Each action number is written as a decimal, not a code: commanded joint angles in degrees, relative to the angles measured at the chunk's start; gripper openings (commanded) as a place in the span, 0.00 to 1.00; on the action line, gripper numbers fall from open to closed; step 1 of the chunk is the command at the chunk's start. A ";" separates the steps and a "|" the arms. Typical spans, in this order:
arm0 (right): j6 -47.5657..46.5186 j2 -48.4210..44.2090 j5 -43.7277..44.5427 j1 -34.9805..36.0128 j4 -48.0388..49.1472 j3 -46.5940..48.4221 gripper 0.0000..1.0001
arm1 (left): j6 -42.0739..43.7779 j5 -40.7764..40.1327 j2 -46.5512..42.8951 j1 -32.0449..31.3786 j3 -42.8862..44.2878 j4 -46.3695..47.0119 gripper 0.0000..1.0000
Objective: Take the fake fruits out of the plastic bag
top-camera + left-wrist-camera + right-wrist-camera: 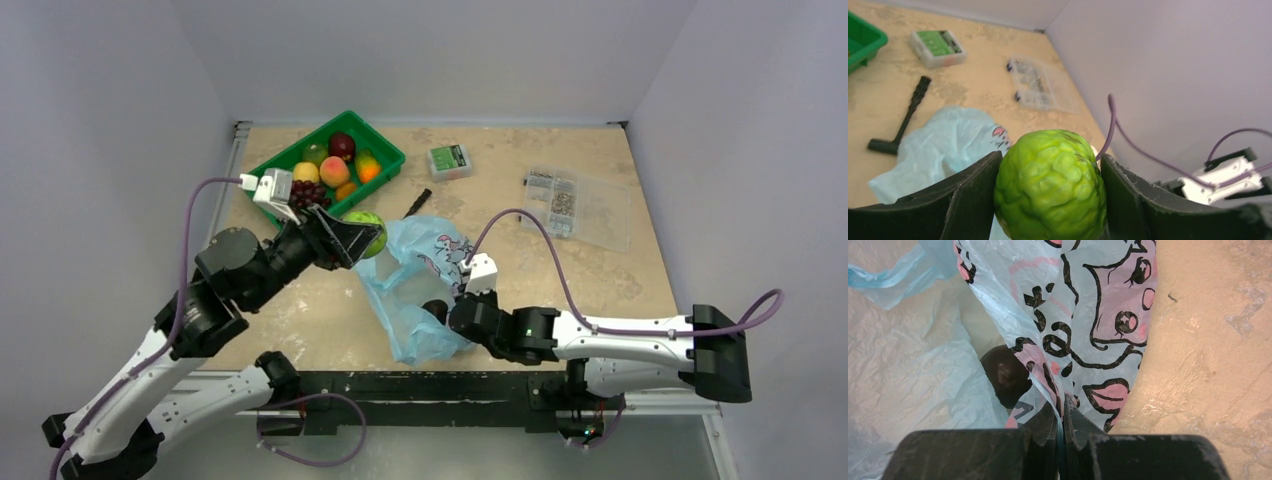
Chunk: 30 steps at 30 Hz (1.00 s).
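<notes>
My left gripper [362,238] is shut on a bumpy green round fruit [368,230], held above the table between the green tray [385,150] and the plastic bag [410,290]; the fruit [1050,185] fills the gap between the fingers in the left wrist view. My right gripper [447,308] is shut on the bag's printed edge [1068,335]. A dark round fruit [1004,375] lies inside the bag. The tray holds several fruits, among them a peach [334,171], a lemon [306,172] and a grape bunch [305,193].
A black tool [417,201] lies behind the bag. A small green-topped box [449,160] and a clear parts organiser [575,203] sit at the back right. White walls close in the table on three sides.
</notes>
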 commanded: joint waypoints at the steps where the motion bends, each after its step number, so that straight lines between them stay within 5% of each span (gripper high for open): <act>1: -0.32 -1.08 4.42 -0.27 -2.99 3.81 0.00 | 10.25 3.61 5.01 6.48 11.22 -28.84 0.00; 8: -8.28 -0.30 4.47 -0.32 -0.96 5.79 0.00 | 17.78 -7.60 11.79 23.33 12.98 -19.01 0.00; 13: -11.30 -0.80 2.66 -0.32 4.02 4.42 0.00 | 19.02 2.41 17.19 34.18 8.97 -4.04 0.00; 17: -11.38 -1.03 1.77 -0.29 3.91 4.35 0.00 | 18.86 5.01 24.66 39.64 10.80 -0.70 0.00; 26: -12.20 -2.85 0.03 -0.27 4.48 4.63 0.00 | 15.88 3.85 38.00 51.46 4.38 25.41 0.00; 30: -12.55 -3.91 0.51 -0.27 4.34 4.97 0.00 | 15.38 5.74 48.18 57.05 6.60 28.64 0.00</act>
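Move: Ahead and to the left of the left hand, which holds a lumpy green fruit, the middle of the green tray lies about 37 cm farther out, 15 cm left and 35 cm below. Grapes lie in the tray some 31 cm ahead and 20 cm left of this hand, the lime about 25 cm ahead and 20 cm left. The plastic bag is 8 cm ahead and 8 cm right. From the right hand the tray is roughly 40 cm ahead, 31 cm left, 8 cm below. Carrying the green fruit, the left hand sweeps away from the bag to the tray's near left side, about 26 cm forward and 23 cm left, sinking some 14 cm on the way. The wrist swings counter-clockwise about 45 degrees, rolls left side up and tips down somewhat; the fingers keep their hold. Still pinching the bag's rim, the shut right hand rises a little. ##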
